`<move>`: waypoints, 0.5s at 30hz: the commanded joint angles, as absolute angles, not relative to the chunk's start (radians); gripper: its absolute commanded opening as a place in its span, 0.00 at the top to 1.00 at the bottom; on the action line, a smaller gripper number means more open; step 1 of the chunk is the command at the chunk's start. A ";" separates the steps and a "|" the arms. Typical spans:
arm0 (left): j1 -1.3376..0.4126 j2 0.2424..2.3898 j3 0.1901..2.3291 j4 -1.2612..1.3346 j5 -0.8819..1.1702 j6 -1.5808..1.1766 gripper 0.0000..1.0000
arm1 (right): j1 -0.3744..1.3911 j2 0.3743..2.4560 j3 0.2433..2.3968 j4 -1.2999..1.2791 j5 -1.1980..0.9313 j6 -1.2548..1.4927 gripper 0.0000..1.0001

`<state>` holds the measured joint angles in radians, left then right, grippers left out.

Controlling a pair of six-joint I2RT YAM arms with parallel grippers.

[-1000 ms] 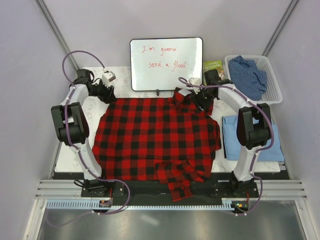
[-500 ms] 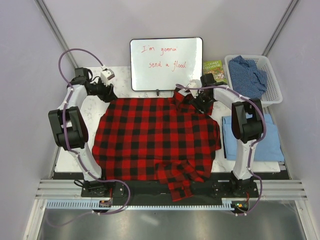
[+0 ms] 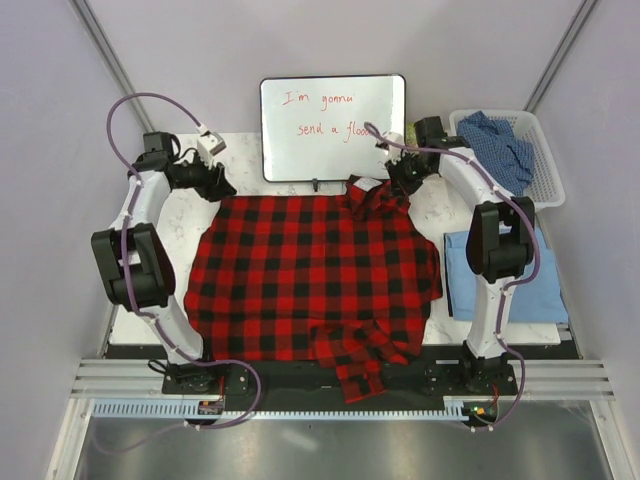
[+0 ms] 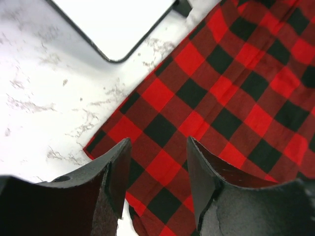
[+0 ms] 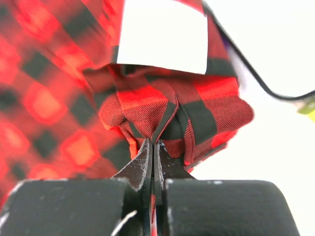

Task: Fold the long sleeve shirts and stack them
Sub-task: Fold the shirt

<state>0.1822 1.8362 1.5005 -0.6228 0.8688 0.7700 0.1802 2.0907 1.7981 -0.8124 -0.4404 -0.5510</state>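
A red-and-black checked flannel shirt (image 3: 310,275) lies spread over the middle of the table. Its far right corner is bunched up and lifted, and my right gripper (image 3: 398,183) is shut on that bunch of cloth (image 5: 167,115); a white tag (image 5: 162,37) shows above it. Over the shirt's far left corner (image 4: 147,142) my left gripper (image 3: 214,186) hovers open, its fingers (image 4: 115,169) straddling the hem with nothing between them. A light blue shirt (image 3: 545,285) lies folded at the right. A darker blue speckled shirt (image 3: 497,145) fills the basket.
A whiteboard (image 3: 333,128) with red writing stands at the back, close behind both grippers. A white basket (image 3: 545,190) sits at the back right, with a green book (image 3: 425,131) beside it. One sleeve (image 3: 360,370) hangs over the near table edge.
My right gripper has closed on the shirt's far right corner and pulled it up and back toward the whiteboard. The left arm has shifted slightly left, its gripper still open.
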 commanded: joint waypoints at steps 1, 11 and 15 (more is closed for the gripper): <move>0.150 1.685 1.537 -0.603 0.980 0.692 0.41 | 0.153 2.011 1.910 -0.845 -0.849 -0.284 1.00; -0.172 1.428 1.298 -0.269 0.851 0.569 0.01 | 0.153 1.824 1.381 0.491 -1.117 0.962 1.00; -0.313 1.476 1.341 -0.196 0.799 0.506 0.01 | 0.156 1.829 1.378 0.744 -1.103 1.196 1.00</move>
<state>-0.2367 1.4452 1.3106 -0.3443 0.8574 0.6044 0.1562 1.8835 1.3781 0.1520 -1.0439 0.7261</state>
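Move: The left hand is empty. The bunched cloth at the shirt's far right, pinched by the right hand, lies about 42 cm to its right, 1 cm back and 10 cm lower. The shirt's far left corner is about 4 cm left, 1 cm ahead, 14 cm below, and the whiteboard's lower left corner 8 cm right, 5 cm ahead. From the right hand, the middle of the shirt's far edge is some 20 cm left, level fore-and-aft, 8 cm below; the white label 8 cm left, 3 cm ahead; the books 10 cm right, 12 cm ahead. Up and to the left goes the right hand, about 12 cm higher and 9 cm across, keeping its shut pinch on the bunched cloth and rolling some 55 degrees so its down-pointing fingers swing round to point left. The left hand sweeps right over the shirt's far edge towards that cloth, about 18 cm, also rising and drawing back, its fingers opening wide and touching nothing. ##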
